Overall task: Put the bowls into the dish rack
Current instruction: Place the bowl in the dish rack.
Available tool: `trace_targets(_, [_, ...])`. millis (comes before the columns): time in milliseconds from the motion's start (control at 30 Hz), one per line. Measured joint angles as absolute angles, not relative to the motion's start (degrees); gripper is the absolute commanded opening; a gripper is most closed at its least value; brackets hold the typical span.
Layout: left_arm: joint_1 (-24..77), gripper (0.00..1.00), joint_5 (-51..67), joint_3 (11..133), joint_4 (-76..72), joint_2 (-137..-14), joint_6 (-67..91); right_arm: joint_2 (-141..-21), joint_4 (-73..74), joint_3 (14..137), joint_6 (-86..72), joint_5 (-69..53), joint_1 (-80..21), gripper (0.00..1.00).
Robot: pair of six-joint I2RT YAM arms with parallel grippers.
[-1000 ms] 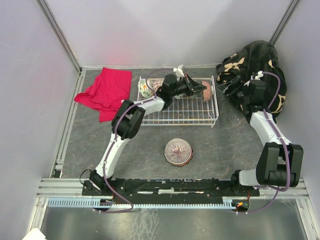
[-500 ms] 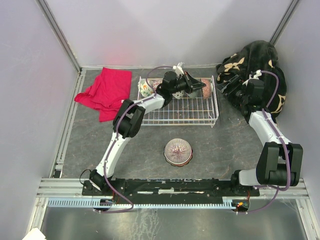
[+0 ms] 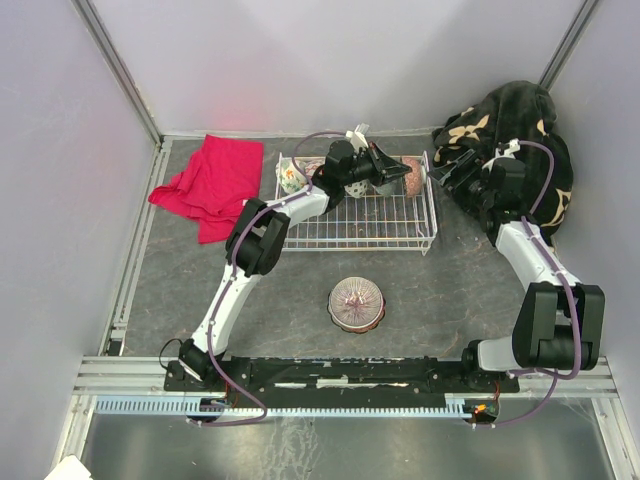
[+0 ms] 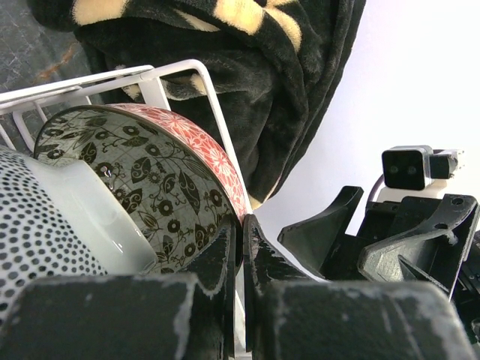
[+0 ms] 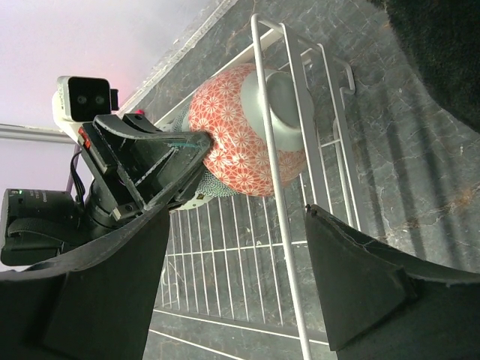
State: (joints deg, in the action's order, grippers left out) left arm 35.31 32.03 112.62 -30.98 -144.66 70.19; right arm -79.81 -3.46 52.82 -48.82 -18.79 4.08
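Observation:
The white wire dish rack (image 3: 360,228) sits at the back middle. At its right end a red flower-patterned bowl (image 3: 414,180) stands on edge, its foot (image 5: 274,101) turned to the rack's end wall. My left gripper (image 3: 403,177) is shut on its rim (image 4: 241,222); its inside has a dark leaf pattern (image 4: 150,180). A dotted bowl (image 4: 34,225) lies close beside it. Another bowl (image 3: 292,177) rests at the rack's left end. A pink-purple bowl (image 3: 356,304) stands upside down on the table in front. My right gripper (image 3: 452,176) hangs open just right of the rack (image 5: 279,187), holding nothing.
A red cloth (image 3: 210,185) lies left of the rack. A black blanket with tan flowers (image 3: 520,130) is heaped in the back right corner, behind my right arm. Walls close in the table at the back and sides.
My left gripper has drawn slightly back and left with the red bowl's rim in it. The right gripper edged a little toward the back.

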Motion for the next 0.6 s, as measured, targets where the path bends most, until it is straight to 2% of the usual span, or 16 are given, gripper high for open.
trace_targets(400, [34.94, 0.24, 31.48, 113.71, -28.27, -144.88, 70.08, -80.44, -4.16, 52.82, -48.77, -18.81, 3.36, 0.81])
trace_targets(600, [34.94, 0.27, 31.59, 114.28, -27.83, -144.94, 69.12, -80.49, -4.29, 52.82, -48.77, -18.81, 3.09, 0.81])
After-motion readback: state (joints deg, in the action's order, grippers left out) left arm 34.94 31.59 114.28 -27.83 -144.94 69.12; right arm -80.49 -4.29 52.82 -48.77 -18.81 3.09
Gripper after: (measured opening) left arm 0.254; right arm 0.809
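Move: The left hand already has the upper rim of the red-patterned bowl between its fingers, the bowl on its side in the rack, its middle about 3 cm to the hand's right, level fore and aft, and 5 cm below. The speckled bowl stands roughly 5 cm to the hand's left, 1 cm back; the rack's right end lies some 6 cm right and 5 cm back. From the idle right hand the red-patterned bowl is about 7 cm ahead, 5 cm left and 8 cm lower. The pinch on the red-patterned bowl's rim ends: the left fingers, nearly shut at first, part to about a quarter of their full opening, one finger now clear of the bowl's outer side and the other still close to its inner face. The hand otherwise stays in place at the rim, shifting barely half a centimetre forward and not turning noticeably. ##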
